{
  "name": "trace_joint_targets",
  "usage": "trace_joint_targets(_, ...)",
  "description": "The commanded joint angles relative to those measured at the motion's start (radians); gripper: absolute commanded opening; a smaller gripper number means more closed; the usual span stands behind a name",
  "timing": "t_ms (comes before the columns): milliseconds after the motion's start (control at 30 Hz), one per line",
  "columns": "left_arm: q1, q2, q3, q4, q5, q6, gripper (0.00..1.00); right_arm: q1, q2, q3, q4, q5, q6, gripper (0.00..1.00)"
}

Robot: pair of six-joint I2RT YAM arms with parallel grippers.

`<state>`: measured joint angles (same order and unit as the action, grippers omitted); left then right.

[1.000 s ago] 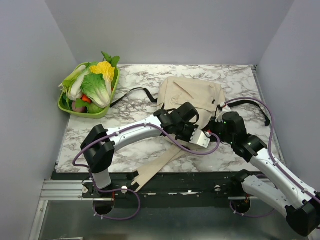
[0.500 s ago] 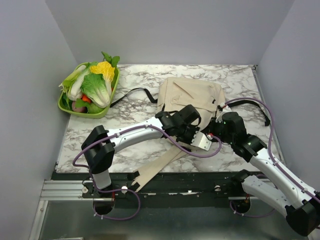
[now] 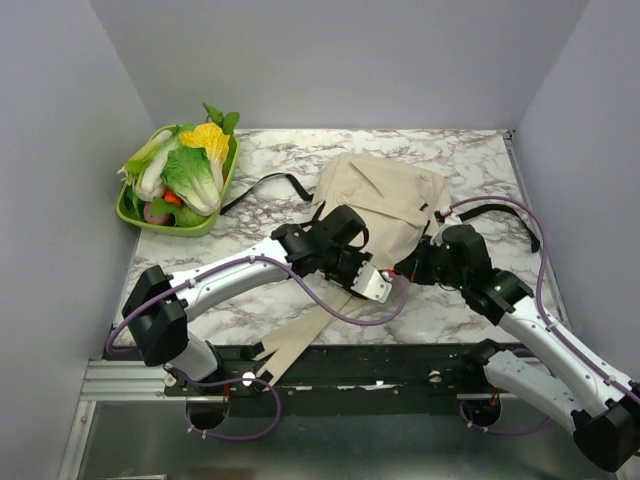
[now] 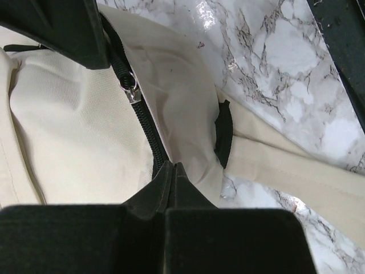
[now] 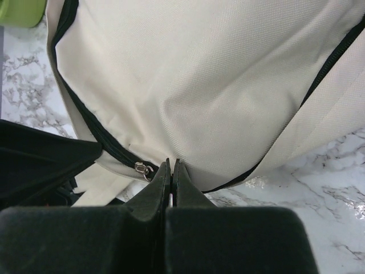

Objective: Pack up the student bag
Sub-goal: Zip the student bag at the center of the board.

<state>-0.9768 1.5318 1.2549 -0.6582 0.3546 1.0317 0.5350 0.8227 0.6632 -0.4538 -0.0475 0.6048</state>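
Observation:
The student bag (image 3: pixel 385 195), beige cloth with a black zipper, lies on the marble table right of centre. My left gripper (image 3: pixel 365 262) is at its near edge. In the left wrist view the jaws (image 4: pixel 172 165) are shut where the zipper line meets the cloth (image 4: pixel 68 114), just below the metal zipper pull (image 4: pixel 131 91). My right gripper (image 3: pixel 412 268) is close beside it on the right. Its jaws (image 5: pixel 171 162) are shut on the bag's lower fold (image 5: pixel 217 74), with the zipper pull (image 5: pixel 144 169) just left of the tips.
A green tray (image 3: pixel 175 225) piled with toy vegetables stands at the back left. One black strap (image 3: pixel 265 190) trails left of the bag, another (image 3: pixel 500 210) to its right. The long beige straps (image 3: pixel 300 340) run over the table's front edge.
The left jaws closed on the bag's zipper edge, and the left arm swung leftwards, drawing that edge with it. The right gripper has hardly moved.

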Motion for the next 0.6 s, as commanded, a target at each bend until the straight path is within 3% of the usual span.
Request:
trace_joint_targets(0, 0.072, -0.042, -0.058, -0.202, -0.069, 0.06, 0.0, -0.018, -0.013, 0.012, -0.057, 0.136, -0.028, 0.01)
trace_joint_targets(233, 0.046, -0.035, -0.035, -0.169, -0.042, -0.004, 0.0, -0.018, 0.027, 0.029, 0.003, 0.065, -0.025, 0.01)
trace_joint_targets(400, 0.02, 0.008, 0.078, -0.103, -0.02, -0.149, 0.1, -0.012, 0.02, -0.01, 0.11, -0.035, 0.013, 0.01)
trace_joint_targets(467, 0.021, 0.021, 0.104, -0.092, -0.011, -0.209, 0.17, 0.003, -0.002, -0.02, 0.124, -0.04, 0.016, 0.01)
trace_joint_targets(533, 0.021, 0.028, 0.121, -0.083, 0.003, -0.24, 0.36, 0.017, -0.011, -0.025, 0.125, -0.04, 0.012, 0.01)
trace_joint_targets(567, 0.02, 0.04, 0.126, -0.09, 0.02, -0.245, 0.41, 0.023, -0.014, -0.028, 0.127, -0.04, 0.003, 0.01)
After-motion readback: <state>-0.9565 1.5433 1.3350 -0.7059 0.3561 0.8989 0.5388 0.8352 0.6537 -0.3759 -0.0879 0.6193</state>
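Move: The zip's metal pull lies roughly 6 cm to the left hand's right, 3 cm ahead and a centimetre below its shut tips, which already pinch the bag's edge by the zip tape. The right gripper's tips are some 9 cm to the left hand's right and 5 cm ahead; the black strap tab is about 4 cm back, 1 cm right and 4 cm below. From the right hand the pull lies about 3 cm left, 2 cm back and 1 cm down. The left hand first keeps its pinch on the bag's edge beside the zip, staying within about a centimetre of its place, then opens its fingers to nearly a third, lets go and lifts some 2 cm off the bag, turning slightly counter-clockwise. The right hand, still shut on the bag at the zip, eases about 1.5 cm to its left towards the metal pull, with a small rise near the end. ##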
